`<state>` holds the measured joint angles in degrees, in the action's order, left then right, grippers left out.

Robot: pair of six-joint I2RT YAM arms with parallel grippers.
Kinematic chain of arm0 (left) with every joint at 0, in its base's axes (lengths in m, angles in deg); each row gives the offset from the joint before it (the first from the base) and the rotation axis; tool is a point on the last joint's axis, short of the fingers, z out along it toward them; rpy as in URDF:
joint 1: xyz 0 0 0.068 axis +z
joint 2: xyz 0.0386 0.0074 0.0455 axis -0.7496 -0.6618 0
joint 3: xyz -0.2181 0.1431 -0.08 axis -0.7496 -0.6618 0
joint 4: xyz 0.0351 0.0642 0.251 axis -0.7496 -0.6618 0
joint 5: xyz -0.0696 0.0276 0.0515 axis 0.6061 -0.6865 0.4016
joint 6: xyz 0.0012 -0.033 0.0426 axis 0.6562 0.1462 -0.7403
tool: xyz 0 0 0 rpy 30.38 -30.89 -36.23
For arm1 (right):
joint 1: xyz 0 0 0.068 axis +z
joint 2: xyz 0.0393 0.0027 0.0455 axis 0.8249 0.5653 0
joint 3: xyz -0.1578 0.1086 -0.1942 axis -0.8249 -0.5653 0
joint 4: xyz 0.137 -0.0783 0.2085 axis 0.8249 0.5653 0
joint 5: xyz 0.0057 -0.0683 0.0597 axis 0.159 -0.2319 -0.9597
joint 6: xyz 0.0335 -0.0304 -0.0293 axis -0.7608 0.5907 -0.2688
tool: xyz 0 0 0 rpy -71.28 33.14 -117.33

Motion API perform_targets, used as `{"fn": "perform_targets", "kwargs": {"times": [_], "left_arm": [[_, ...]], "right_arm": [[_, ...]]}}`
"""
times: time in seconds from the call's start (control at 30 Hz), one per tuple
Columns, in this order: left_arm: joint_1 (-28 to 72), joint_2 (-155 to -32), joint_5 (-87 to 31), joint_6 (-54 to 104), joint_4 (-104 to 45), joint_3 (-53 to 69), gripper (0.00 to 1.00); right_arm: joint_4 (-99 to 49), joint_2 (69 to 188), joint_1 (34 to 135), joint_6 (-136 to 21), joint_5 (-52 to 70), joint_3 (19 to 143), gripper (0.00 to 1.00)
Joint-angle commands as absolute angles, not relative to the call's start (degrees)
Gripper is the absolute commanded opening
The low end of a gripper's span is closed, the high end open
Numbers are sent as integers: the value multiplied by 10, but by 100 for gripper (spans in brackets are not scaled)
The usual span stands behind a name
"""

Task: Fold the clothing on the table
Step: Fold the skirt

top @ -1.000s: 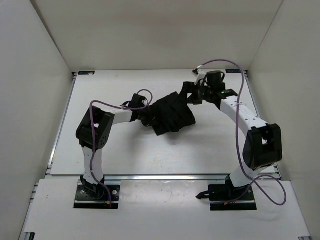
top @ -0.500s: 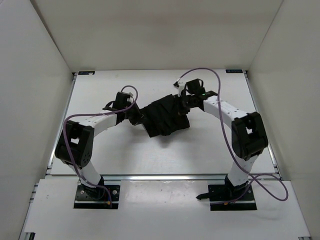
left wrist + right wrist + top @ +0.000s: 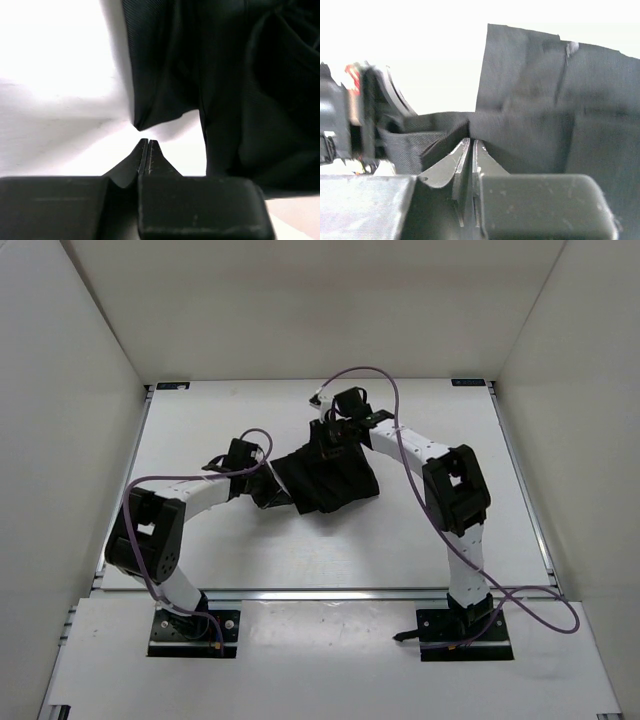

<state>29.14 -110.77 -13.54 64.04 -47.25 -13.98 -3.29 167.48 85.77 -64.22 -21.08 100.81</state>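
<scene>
The clothing (image 3: 335,480) is a black crumpled heap in the middle of the white table (image 3: 300,550). At the heap's far edge my right gripper (image 3: 325,443) is shut, and in the right wrist view a fold of the clothing (image 3: 545,100) runs into its tips (image 3: 471,141). At the heap's left edge my left gripper (image 3: 262,488) is shut with nothing between its jaws. In the left wrist view its tips (image 3: 148,142) sit just short of a hanging corner of the clothing (image 3: 225,75), with white table showing between them.
White enclosure walls (image 3: 90,390) close in the table on the left, the back and the right. A silver rail (image 3: 320,592) runs along the near edge. Purple cables (image 3: 380,375) loop above both arms. Part of the left arm (image 3: 350,115) shows at the left of the right wrist view.
My right gripper has shut at the clothing's far right edge and swung left over the heap with the fabric. The left arm has drawn back leftward, its gripper still shut.
</scene>
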Motion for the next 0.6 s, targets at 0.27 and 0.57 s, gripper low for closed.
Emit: {"fn": "perform_targets", "kwargs": {"times": [0.27, 0.57], "left_arm": [[356, -1025, -35, 580, -478, -109, 0], [267, -1018, 48, 627, -324, -61, 41]], "right_arm": [[-66, 1697, 862, -657, -238, 1041, 4], [-143, 1522, 762, -691, -183, 979, 32]]}}
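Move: The skirt's bunched middle lies about 10 cm to the right of the left hand, 6 cm farther out and some 4 cm below. Its nearest corner is just 2 cm back and 2 cm right of that hand, and its far left corner 9 cm ahead and 4 cm left. From the right hand, the skirt's middle is some 4 cm back, 2 cm right and 10 cm below. At the raised flap of the skirt, the right hand's shut fingertips first ease about 2 cm left, then come away to the right, up and forward while beginning to open. The left hand, also shut, no skirt visible in its fingers, hardly shifts before rising some 12 cm off the table, swinging right late; its fingers part and tilt up about 20 degrees. ##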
